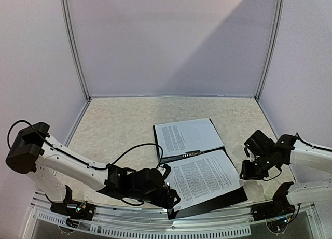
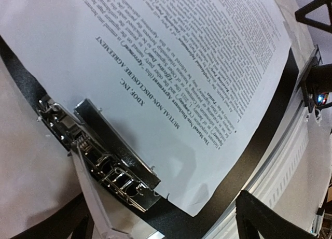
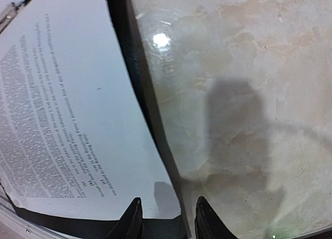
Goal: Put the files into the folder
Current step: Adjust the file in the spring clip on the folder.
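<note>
The black folder (image 1: 228, 198) lies open on the table in front of the arms. One printed sheet of the files (image 1: 205, 177) lies on its near half and another (image 1: 184, 137) on its far half. My left gripper (image 1: 171, 200) hovers at the folder's near left corner. In the left wrist view this gripper (image 2: 166, 223) is open wide above the metal clip (image 2: 111, 158) and the sheet's corner (image 2: 197, 197). My right gripper (image 1: 245, 171) is at the folder's right edge. Its fingers (image 3: 132, 221) stand apart over the black edge (image 3: 132, 62), holding nothing.
The marble-patterned table (image 1: 119, 120) is enclosed by white booth walls on three sides. A ribbed aluminium rail (image 1: 155, 221) runs along the near edge, close under the folder. Cables loop from the left arm (image 1: 57, 156) near the folder's left side.
</note>
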You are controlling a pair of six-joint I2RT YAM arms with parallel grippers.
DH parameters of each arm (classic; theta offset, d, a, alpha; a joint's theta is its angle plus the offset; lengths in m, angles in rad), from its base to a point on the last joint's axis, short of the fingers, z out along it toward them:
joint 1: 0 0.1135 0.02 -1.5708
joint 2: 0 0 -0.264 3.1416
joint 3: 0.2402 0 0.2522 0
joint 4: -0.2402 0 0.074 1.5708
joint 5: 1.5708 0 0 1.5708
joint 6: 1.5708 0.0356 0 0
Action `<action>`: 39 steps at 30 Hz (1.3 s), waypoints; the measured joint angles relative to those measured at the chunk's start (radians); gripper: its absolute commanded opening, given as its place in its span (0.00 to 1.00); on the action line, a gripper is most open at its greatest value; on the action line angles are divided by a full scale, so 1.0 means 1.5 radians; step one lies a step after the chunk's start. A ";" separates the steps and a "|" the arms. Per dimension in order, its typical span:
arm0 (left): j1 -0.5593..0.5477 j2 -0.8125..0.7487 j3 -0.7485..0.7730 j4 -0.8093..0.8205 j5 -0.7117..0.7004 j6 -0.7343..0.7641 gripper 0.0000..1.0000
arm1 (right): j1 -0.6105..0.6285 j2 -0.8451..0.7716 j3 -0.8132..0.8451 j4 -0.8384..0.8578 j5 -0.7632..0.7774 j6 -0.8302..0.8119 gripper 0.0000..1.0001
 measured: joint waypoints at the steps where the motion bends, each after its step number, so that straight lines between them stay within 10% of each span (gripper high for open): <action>1: 0.000 -0.001 -0.001 -0.001 0.000 -0.002 0.95 | -0.003 0.014 -0.003 0.000 0.003 -0.002 0.33; 39: 0.002 -0.009 -0.006 -0.013 0.000 -0.011 0.94 | -0.073 -0.076 -0.126 0.073 -0.183 0.035 0.00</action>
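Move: The free near-right corner of the front file lies about 3 cm back, 1 cm left and 4 cm below the right hand. The folder's near-right corner sits some 6 cm nearer the base than that corner and 2 cm to its right. From the left hand the file corner is about 7 cm ahead and 27 cm right; the open spring clip is only some 5 cm ahead of that hand, just below it. The front file's near-right corner is pinched by the right fingers: the hand drops about 4 cm while drawing back and slightly right, slides some 3 cm left at that height as its left side tips up about 15 degrees, shuts on the corner, then rises 1 cm. The left hand stays put at the spring clip, fingers wide, one against its lever. ##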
